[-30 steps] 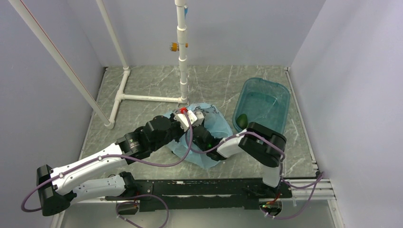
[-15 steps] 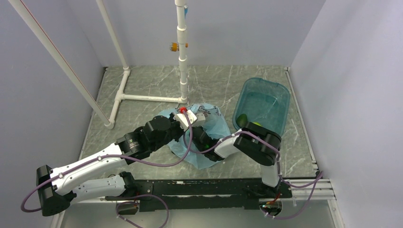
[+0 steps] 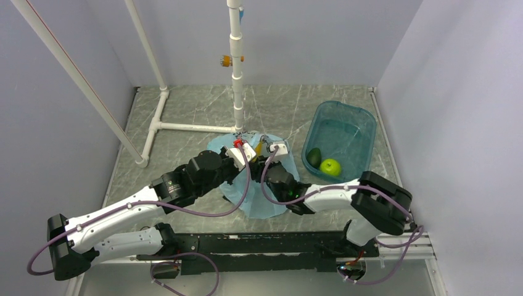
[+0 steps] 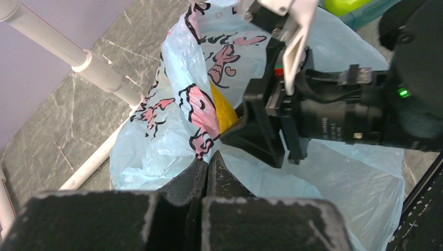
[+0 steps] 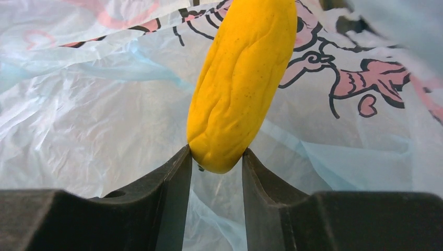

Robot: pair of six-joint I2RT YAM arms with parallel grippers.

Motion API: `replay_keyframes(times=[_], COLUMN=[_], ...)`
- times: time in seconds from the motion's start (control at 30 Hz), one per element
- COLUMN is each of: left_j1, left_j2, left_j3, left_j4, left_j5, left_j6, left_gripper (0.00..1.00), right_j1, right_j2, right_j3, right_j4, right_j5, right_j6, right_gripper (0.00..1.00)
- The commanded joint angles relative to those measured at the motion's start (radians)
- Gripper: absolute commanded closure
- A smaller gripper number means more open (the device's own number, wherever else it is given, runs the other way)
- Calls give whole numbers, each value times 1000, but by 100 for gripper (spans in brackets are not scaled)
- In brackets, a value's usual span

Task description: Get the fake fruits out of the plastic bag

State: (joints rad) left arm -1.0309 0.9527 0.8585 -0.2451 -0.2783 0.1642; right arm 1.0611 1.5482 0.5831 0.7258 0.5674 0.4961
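Observation:
The light blue plastic bag with pink print lies mid-table. My left gripper is shut on the bag's edge and holds its mouth up. My right gripper reaches inside the bag, its fingertips pressed on both sides of the near end of the yellow-orange elongated fruit. From above only a sliver of that fruit shows beside the right gripper. The dark green oval fruit and the bright green apple lie in the teal tub.
The teal tub stands right of the bag, near the right wall. A white pipe frame with an upright post stands just behind the bag. A slanted white pipe crosses the left side.
My right gripper rose in the bag's mouth and closed from wide open onto the yellow fruit. Its elbow swung right, uncovering the apple in the tub. The left arm stayed put.

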Motion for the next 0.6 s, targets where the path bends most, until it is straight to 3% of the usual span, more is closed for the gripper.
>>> replay_keyframes(times=[0.0,0.37,0.57], left_j1=[-6,-6,-6], left_j2=[-20,-4,11], left_j3=[9,12,27], left_j4=[40,35,22], left_j5=[-12,-39,-99], left_j6=[13,10,4], left_gripper=[100,100,100], right_j1=[5,39,58], right_j2=[-83,-323,-573], right_j3=[-57,-160,-234], right_j4=[-21,-142,-296], right_j5=[-12,-186,-262], right_j6=[-26,-42,-35], right_gripper=[81,87,91])
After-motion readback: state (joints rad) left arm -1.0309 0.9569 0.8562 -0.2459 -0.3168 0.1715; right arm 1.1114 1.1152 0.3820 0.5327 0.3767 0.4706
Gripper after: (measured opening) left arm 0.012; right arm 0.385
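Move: The right hand still pinches the yellow fruit inside the bag's mouth; the teal bin is centred about 30 cm to its right, 10 cm ahead and 7 cm lower. In the bin, the avocado lies some 21 cm right and 5 cm ahead, the green apple 27 cm right and 2 cm ahead, both 9 cm lower. The left hand keeps hold of the bag rim; from it the bin is about 33 cm right, 15 cm ahead, 20 cm below. The right hand, still pinching the yellow fruit, draws back about 7 cm through the bag's mouth, drifting right and finally rising. ##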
